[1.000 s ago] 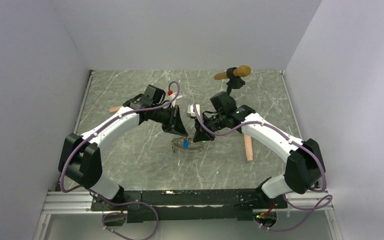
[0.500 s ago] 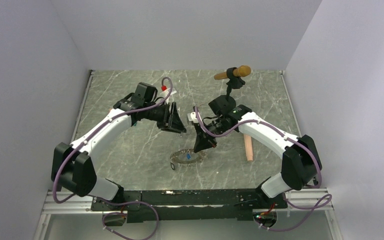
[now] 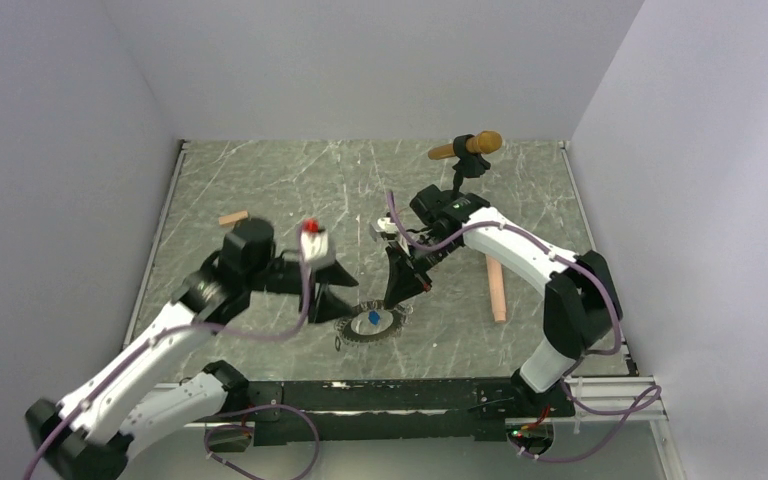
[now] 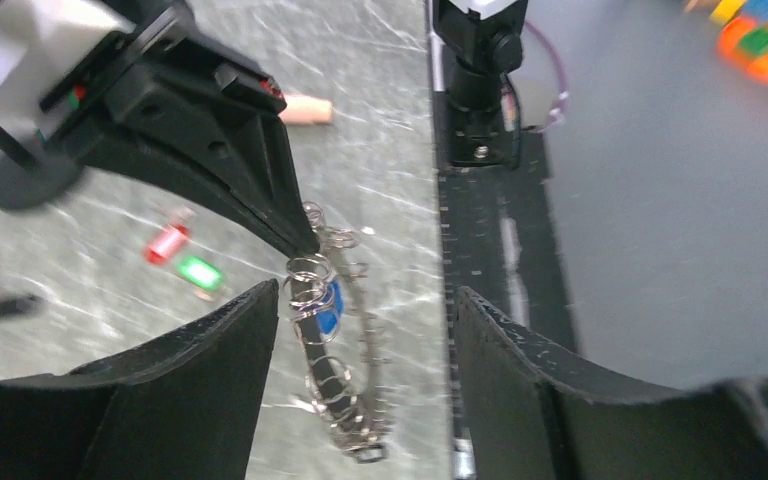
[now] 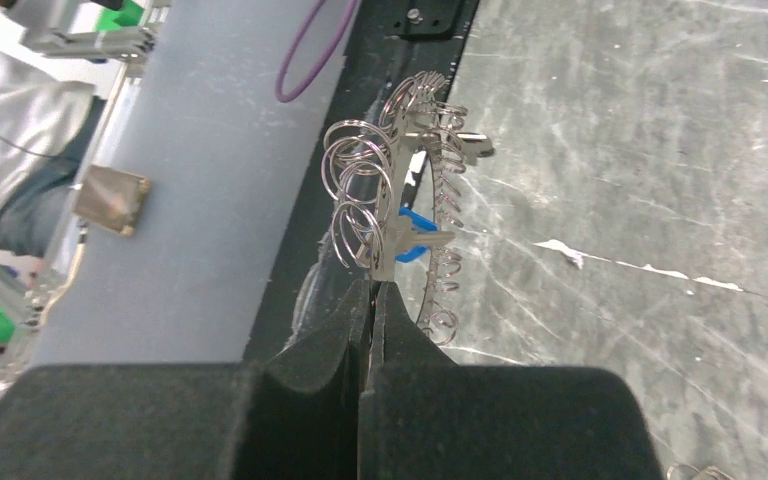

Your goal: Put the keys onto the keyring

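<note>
The keyring [image 3: 365, 331], a loop of metal links, hangs from my right gripper [image 3: 397, 292], which is shut on its upper end, above the table near the front edge. A blue-tagged key [image 3: 371, 319] sits on it. The right wrist view has the keyring [image 5: 360, 180] and blue tag [image 5: 415, 222] just past the right gripper [image 5: 372, 290]. My left gripper [image 3: 333, 300] stands open just left of the ring, holding nothing. In the left wrist view the keyring [image 4: 340, 400] shows beyond the left gripper [image 4: 365, 290]. The red-tagged key [image 4: 167, 242] and green-tagged key [image 4: 198, 272] lie loose on the table.
A black stand [image 3: 457, 180] carrying a brown cylinder is at the back right. A wooden dowel [image 3: 498, 290] lies right of the right gripper, a short wooden piece [image 3: 232, 217] at the left. A small black cylinder [image 4: 10, 305] lies near the loose keys. The black front rail [image 3: 380, 395] runs just in front of the ring.
My left gripper has opened and drawn back toward the near left. My right gripper has carried the keyring nearer the front edge.
</note>
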Controlling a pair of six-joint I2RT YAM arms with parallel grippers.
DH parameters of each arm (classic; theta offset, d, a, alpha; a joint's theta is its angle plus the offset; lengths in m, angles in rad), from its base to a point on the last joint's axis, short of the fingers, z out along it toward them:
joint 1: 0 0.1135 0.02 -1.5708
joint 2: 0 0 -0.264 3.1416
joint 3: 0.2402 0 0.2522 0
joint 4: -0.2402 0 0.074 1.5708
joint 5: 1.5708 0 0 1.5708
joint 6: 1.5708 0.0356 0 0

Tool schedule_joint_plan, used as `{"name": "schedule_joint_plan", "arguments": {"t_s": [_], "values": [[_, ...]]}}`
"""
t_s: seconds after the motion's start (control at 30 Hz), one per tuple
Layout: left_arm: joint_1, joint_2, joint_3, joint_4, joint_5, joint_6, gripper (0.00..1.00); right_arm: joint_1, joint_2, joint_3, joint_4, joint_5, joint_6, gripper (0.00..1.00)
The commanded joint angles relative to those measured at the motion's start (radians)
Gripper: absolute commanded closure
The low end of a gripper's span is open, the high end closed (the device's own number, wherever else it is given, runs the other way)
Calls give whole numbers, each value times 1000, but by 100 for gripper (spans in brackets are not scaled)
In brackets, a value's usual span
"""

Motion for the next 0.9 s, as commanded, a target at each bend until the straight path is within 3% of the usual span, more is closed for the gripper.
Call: {"name": "schedule_joint_plan", "arguments": {"t_s": [0.0,0.1,0.23,0.4,0.6,0.87], "values": [[-48,-139,-125,213,-95,310,30,-7,56,97,-263,-121,-165,100],[-59,-106,-90,175,-125,350,34,-6,45,88,-209,-95,-101,100],[-65,-34,-46,186,-135,303,53,-6,-11,42,-37,-29,56,100],[-65,43,-39,267,-104,225,66,-6,-57,0,58,13,123,100],[-67,108,1,221,-81,290,72,-4,-58,1,44,16,104,100],[-71,150,7,149,-48,342,72,-6,-50,2,38,3,98,100]]}}
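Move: The keyring hangs in the right fingers, its middle about 4 cm to the right of the open left hand, 2 cm back and 9 cm lower. The blue-tagged key hangs at about that same spot. The right gripper's tips are about 8 cm right of the left hand, 1 cm ahead and 6 cm below; the green-tagged key lies on the table about 12 cm ahead and 7 cm right. From the right hand, the keyring's middle is some 3 cm back, 4 cm left and 3 cm down. Forward about 5 cm after a brief drift back, the left hand also eases right and sinks slightly, closing on the right gripper's tips where they pinch the keyring's edge. It rolls some 20 degrees about its own fingers, early on, while they narrow from wide open to about a quarter, holding nothing. The right hand stays almost in place, keeping its pinch on the keyring. ##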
